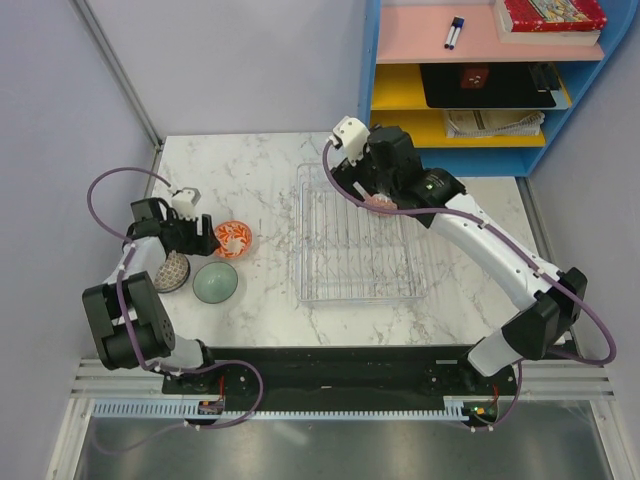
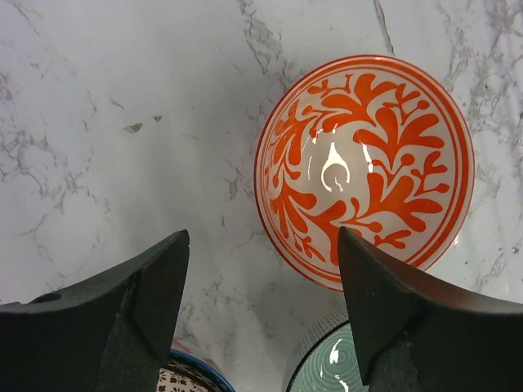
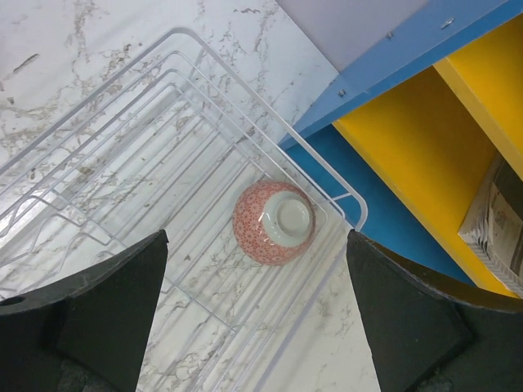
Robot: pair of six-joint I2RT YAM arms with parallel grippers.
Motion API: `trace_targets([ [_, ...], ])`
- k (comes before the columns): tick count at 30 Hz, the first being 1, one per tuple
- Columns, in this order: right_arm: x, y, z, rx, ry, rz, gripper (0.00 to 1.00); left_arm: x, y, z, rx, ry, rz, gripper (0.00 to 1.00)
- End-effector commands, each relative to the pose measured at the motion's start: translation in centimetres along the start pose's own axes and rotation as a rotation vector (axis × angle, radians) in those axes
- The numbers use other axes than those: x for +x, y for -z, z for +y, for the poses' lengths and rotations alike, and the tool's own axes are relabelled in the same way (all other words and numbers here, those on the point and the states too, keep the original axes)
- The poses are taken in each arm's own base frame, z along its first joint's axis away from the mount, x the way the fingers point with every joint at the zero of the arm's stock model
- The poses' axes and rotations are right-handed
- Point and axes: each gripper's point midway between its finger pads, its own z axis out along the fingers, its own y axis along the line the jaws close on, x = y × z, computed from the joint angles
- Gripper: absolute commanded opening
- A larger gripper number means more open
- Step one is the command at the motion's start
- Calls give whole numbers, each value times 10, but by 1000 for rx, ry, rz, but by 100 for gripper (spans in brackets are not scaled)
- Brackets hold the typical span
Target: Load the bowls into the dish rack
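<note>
An orange-red leaf-patterned bowl (image 1: 233, 239) (image 2: 364, 167) stands upright on the marble table. My left gripper (image 2: 263, 237) hovers open just beside it, the right finger (image 2: 384, 302) over its near rim and part of that rim between the fingers. A pale green bowl (image 1: 215, 282) (image 2: 323, 371) and a brown-patterned bowl (image 1: 172, 270) (image 2: 184, 377) sit close under that wrist. The dish rack (image 1: 355, 235) (image 3: 163, 122) holds one red-speckled bowl (image 3: 274, 222), upside down in its far right corner. Above this bowl my right gripper (image 3: 257, 237) hangs wide open and empty.
A blue shelf unit (image 1: 480, 160) with yellow and pink shelves stands behind the rack's right corner, holding a newspaper (image 3: 498, 220), a black tray, markers and books. Grey walls close in the table on the left and at the back.
</note>
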Motion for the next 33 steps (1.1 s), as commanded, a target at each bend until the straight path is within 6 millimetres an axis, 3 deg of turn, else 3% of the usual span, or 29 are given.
trace_targets([
  [1, 11, -1, 22, -94, -19, 11, 98, -14, -1, 11, -14, -57, -13, 77],
  [7, 25, -15, 35, -128, -18, 50, 98, -13, -8, 8, 25, -50, -11, 68],
  [16, 31, -22, 49, -162, -6, 64, 98, -3, -25, 5, 75, -16, 21, 65],
  [18, 32, -24, 52, -164, 0, 69, 98, -3, -27, 7, 71, -16, 25, 59],
  [22, 35, -26, 57, -171, 6, 75, 97, -4, -27, 4, 80, -15, 23, 28],
  [25, 36, -28, 59, -174, 9, 80, 98, -7, -27, 0, 95, -18, 13, 12],
  [28, 38, -30, 63, -176, 13, 89, 98, -6, -28, -1, 98, -18, 16, 2],
  [33, 41, -38, 68, -181, -6, 96, 98, -29, -21, -4, 111, -20, -30, 2],
])
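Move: The red-and-white bowl's middle is about 6 cm right of the left hand, 3 cm ahead and 5 cm below, its near-left rim close to the open fingers. From that hand the green bowl stands some 8 cm back and 2 cm right, the dark patterned bowl 5 cm back and 9 cm left. From the right hand the red-and-white bowl is about 29 cm left, 2 cm back and 27 cm below; the bowl already racked is 8 cm ahead, 7 cm right. The left hand sinks about 3 cm onto the red-and-white bowl's left rim, edging slightly forward and right as its part-open fingers shut and pinch the thin wall, one finger inside and one outside, then eases up under 1 cm with the grip kept. Meanwhile the empty right hand, fingers wide open, comes down some 7 cm above the rack, drifting 3 cm left and a little back, away from the racked bowl, with its fingers tipping about 10 degrees further down. ##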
